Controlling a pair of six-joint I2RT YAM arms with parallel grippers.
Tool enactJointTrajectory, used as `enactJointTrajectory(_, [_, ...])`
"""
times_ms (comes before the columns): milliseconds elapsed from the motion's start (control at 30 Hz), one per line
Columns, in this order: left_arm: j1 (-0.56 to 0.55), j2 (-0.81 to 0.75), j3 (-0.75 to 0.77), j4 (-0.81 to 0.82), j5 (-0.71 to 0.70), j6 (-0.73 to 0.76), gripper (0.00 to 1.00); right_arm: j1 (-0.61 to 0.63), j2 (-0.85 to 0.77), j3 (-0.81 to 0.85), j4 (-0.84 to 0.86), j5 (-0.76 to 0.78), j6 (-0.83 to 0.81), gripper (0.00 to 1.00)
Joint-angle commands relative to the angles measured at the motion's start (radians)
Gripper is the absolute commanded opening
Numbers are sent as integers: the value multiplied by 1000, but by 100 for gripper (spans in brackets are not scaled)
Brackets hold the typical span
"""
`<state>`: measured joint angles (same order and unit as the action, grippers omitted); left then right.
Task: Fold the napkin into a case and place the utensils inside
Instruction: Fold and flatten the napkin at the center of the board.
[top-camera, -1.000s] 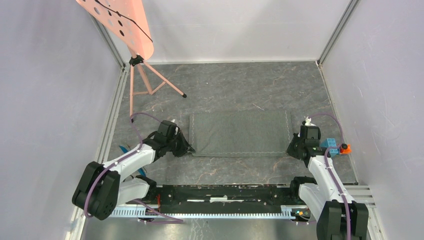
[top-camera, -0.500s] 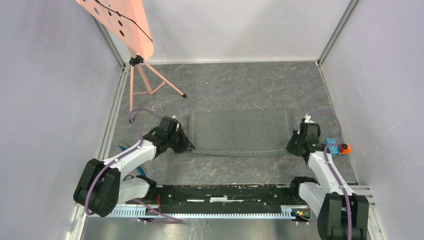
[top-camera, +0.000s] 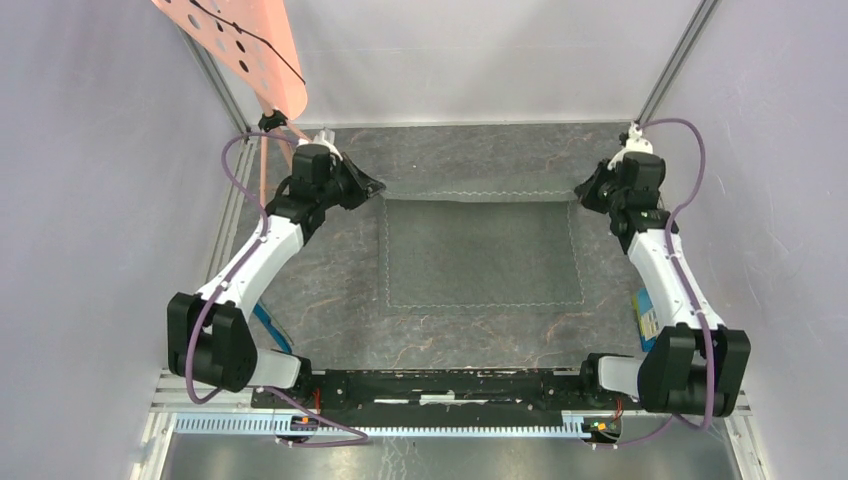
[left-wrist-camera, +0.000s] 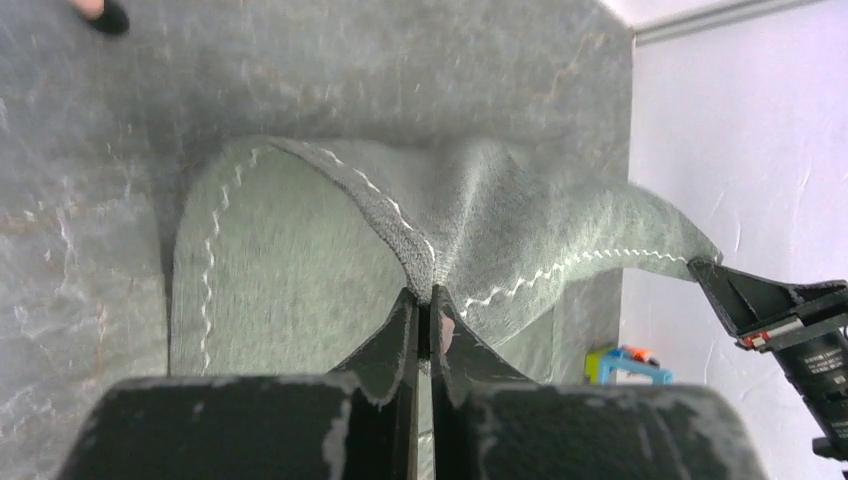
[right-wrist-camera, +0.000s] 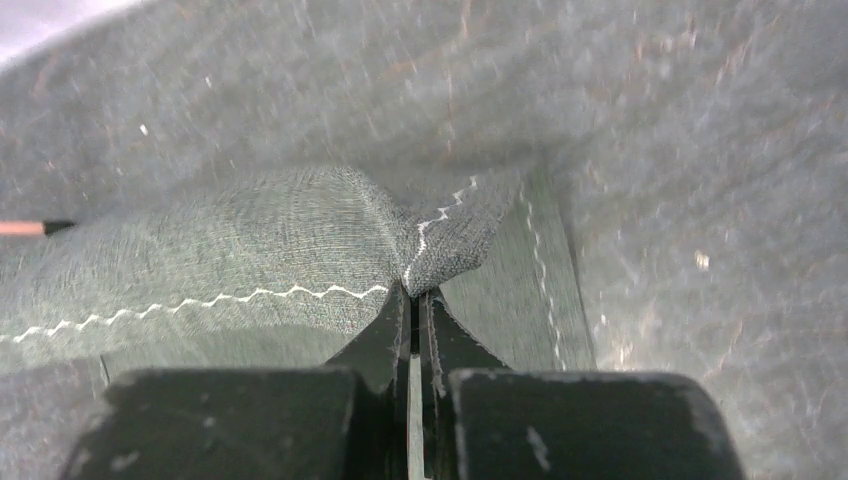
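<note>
The napkin (top-camera: 480, 255) is a dark grey cloth with a zigzag-stitched hem, spread as one sheet across the middle of the slate floor, with no case shape showing. Its far edge is raised. My left gripper (top-camera: 373, 188) is shut on the far left corner; the left wrist view shows the cloth (left-wrist-camera: 270, 270) bunched at the closed tips (left-wrist-camera: 425, 296). My right gripper (top-camera: 584, 190) is shut on the far right corner, hem pinched (right-wrist-camera: 413, 291), cloth (right-wrist-camera: 250, 240) draping away. A thin blue utensil handle (top-camera: 266, 328) peeks out beside my left arm; the other utensils are hidden.
A pink tripod stand (top-camera: 268, 135) with a perforated pink panel (top-camera: 240, 40) stands at the far left, just behind my left gripper. A chunky blue block (top-camera: 645, 312) lies by the right wall. Pale walls close in three sides; a black rail (top-camera: 440, 385) runs along the near edge.
Both grippers have swept from the napkin's near corners to the far side, staying shut on the cloth. The narrow folded strip has opened into a taller sheet, its far edge lifted.
</note>
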<state>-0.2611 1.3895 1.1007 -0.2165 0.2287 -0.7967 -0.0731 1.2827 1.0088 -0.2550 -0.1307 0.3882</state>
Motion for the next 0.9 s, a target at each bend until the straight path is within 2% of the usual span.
enactJointTrajectory(0, [-4, -40, -188, 9, 92, 16, 5, -2, -97, -198, -25, -35, -24, 2])
enactJointTrajectory(100, [-5, -100, -353, 49, 140, -16, 5, -2, -178, -351, -25, -37, -38, 1])
enactJointTrajectory(233, [-11, -165, -528, 91, 173, -52, 5, -2, -227, -456, -50, -38, -50, 2])
enactJointTrajectory(333, [-34, -188, -604, 118, 191, -77, 6, -2, -253, -499, -64, -15, -56, 2])
enactJointTrajectory(600, [-102, -201, -672, 131, 169, -96, 8, -2, -307, -547, -106, 48, -52, 1])
enactJointTrajectory(867, [-110, -241, -677, 74, 133, -80, 8, -2, -361, -561, -174, 89, -56, 1])
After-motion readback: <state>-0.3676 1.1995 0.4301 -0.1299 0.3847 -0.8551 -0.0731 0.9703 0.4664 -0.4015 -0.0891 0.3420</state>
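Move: The napkin's near-left corner lies on the board about 19 cm back from the left hand, level sideways and some 20 cm below; its near-right corner is about 19 cm back, 2 cm right and 18 cm below the right hand. From the left hand, the stand's black foot is about 5 cm ahead, 4 cm left and 20 cm down; from the right hand, the blue box is some 18 cm back, 17 cm right and 16 cm below. The napkin's raised far edge, still pinched at both ends, is swept back and down together over the lower layer towards the near hem: roughly 18 cm each way by the left hand, 15 cm by the right. Both hands tip steeper by 20 to 25 degrees, quick at first, then easing back slowly once low, the fingers staying shut on the corners. ##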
